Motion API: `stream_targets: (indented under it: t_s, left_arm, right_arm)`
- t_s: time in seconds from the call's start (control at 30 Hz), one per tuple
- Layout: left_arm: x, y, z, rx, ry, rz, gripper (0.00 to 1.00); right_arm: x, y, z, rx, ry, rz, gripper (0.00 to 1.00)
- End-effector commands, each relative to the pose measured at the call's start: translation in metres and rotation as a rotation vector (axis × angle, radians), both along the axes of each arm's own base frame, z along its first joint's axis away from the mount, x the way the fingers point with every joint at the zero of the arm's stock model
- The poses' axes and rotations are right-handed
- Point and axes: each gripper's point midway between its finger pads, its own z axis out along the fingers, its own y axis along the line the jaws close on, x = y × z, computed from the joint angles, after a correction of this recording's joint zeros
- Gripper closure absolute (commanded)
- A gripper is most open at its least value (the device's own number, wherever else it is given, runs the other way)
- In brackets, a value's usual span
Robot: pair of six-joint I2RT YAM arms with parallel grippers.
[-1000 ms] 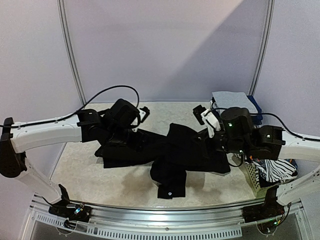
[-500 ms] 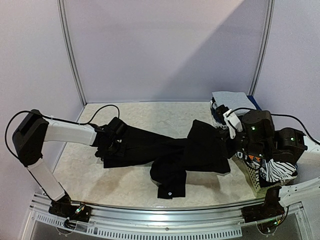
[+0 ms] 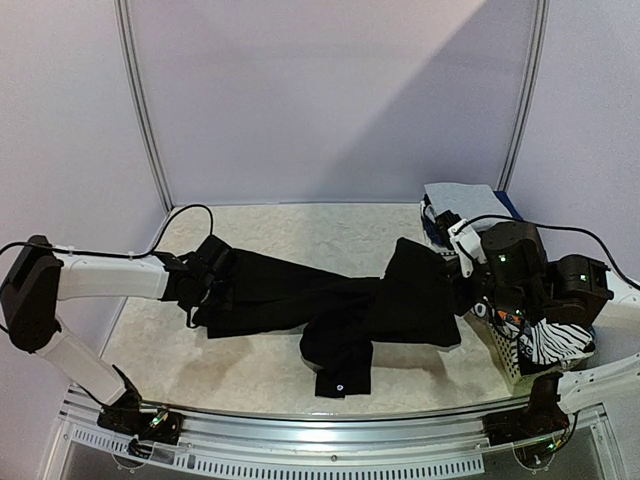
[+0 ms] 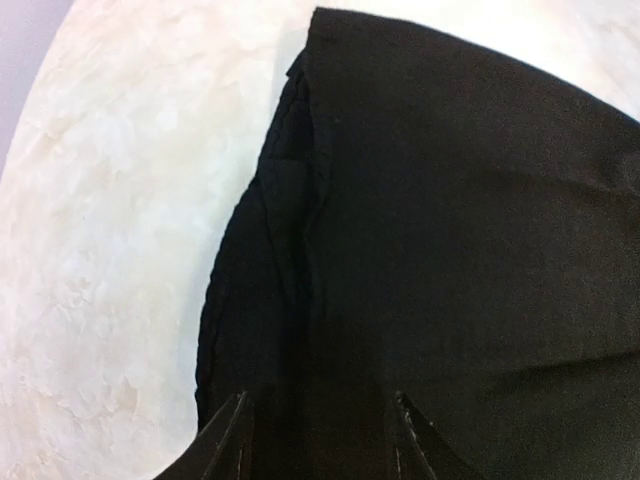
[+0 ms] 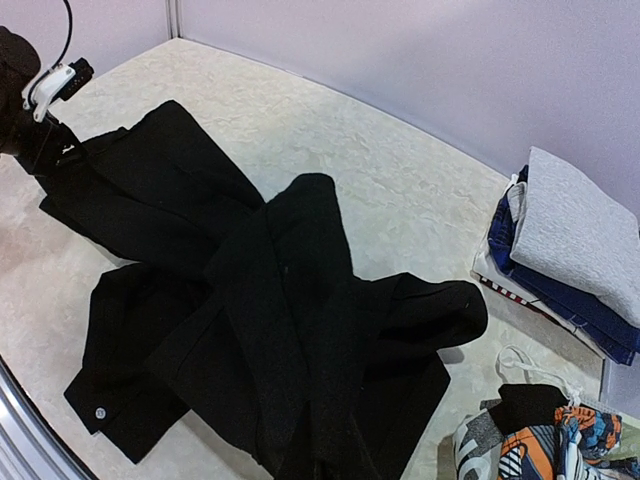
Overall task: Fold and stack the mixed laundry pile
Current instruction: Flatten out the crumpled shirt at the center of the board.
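A large black hooded top (image 3: 330, 300) lies spread across the middle of the table, also seen in the right wrist view (image 5: 270, 300). My left gripper (image 3: 205, 272) sits low at the top's left end. In its wrist view its jaws (image 4: 320, 440) stand apart over flat black cloth (image 4: 450, 250). My right gripper (image 3: 458, 272) is at the top's right side, and a fold of black cloth rises into it (image 5: 340, 470), hiding its fingers. A folded grey shirt (image 3: 458, 197) tops a stack with navy blue pieces (image 5: 560, 295) at the back right.
A white lattice basket (image 3: 505, 362) stands at the right front edge and holds a black-white striped piece (image 3: 555, 340) and orange printed cloth (image 5: 545, 450). The right arm's body hangs over the basket. Bare marbled tabletop (image 3: 330, 225) shows behind the top.
The left arm dropped from above the top and drew back to its left end. The right gripper pulled the top's right side toward the right, then held still.
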Motion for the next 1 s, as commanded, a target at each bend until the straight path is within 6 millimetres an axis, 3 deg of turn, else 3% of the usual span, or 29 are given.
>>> stream_targets:
  t_s: [0.0, 0.17, 0.47, 0.6, 0.7, 0.77, 0.97]
  left_arm:
    - [0.021, 0.002, -0.002, -0.002, 0.003, 0.008, 0.54]
    - [0.038, -0.004, -0.021, -0.036, 0.052, 0.0, 0.54]
    - [0.04, -0.018, -0.04, -0.096, 0.093, -0.025, 0.6]
    - [0.04, -0.018, -0.044, -0.101, 0.097, -0.018, 0.71]
    - [0.04, -0.021, -0.045, -0.117, 0.097, -0.02, 0.92]
    - [0.04, -0.022, -0.045, -0.128, 0.093, -0.021, 1.0]
    - [0.041, -0.023, -0.038, -0.138, 0.07, -0.029, 1.0]
  right_arm:
    - [0.003, -0.008, 0.008, -0.005, -0.023, -0.026, 1.0]
    - [0.002, -0.01, 0.007, -0.008, -0.017, -0.027, 1.0]
    - [0.001, -0.012, 0.006, -0.007, -0.011, -0.03, 0.99]
    - [0.001, -0.011, 0.006, -0.01, -0.014, -0.026, 0.99]
    - [0.0, -0.012, 0.006, -0.011, -0.012, -0.025, 0.99]
    - [0.001, -0.012, 0.006, -0.013, -0.011, -0.028, 0.99]
    - [0.0, -0.015, 0.007, -0.01, -0.011, -0.036, 0.99]
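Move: The spot on the crumpled black shirt's left end where the left fingers close lies about 4 cm ahead of the left hand, 2 cm right and 5 cm below. From that hand the shirt's far left corner is some 13 cm ahead and 3 cm right, and the buttoned cuff about 20 cm back and 24 cm right. From the right hand, that spot is roughly 41 cm left, 12 cm ahead and 22 cm below. Down and forward, about 4 cm each way, the half-open left hand dips onto the shirt's left end, then eases some 2 cm to the right while its fingers shut completely, pinching the cloth from above. The right hand stays almost where it is, fingers still shut on the lifted right part of the shirt. ##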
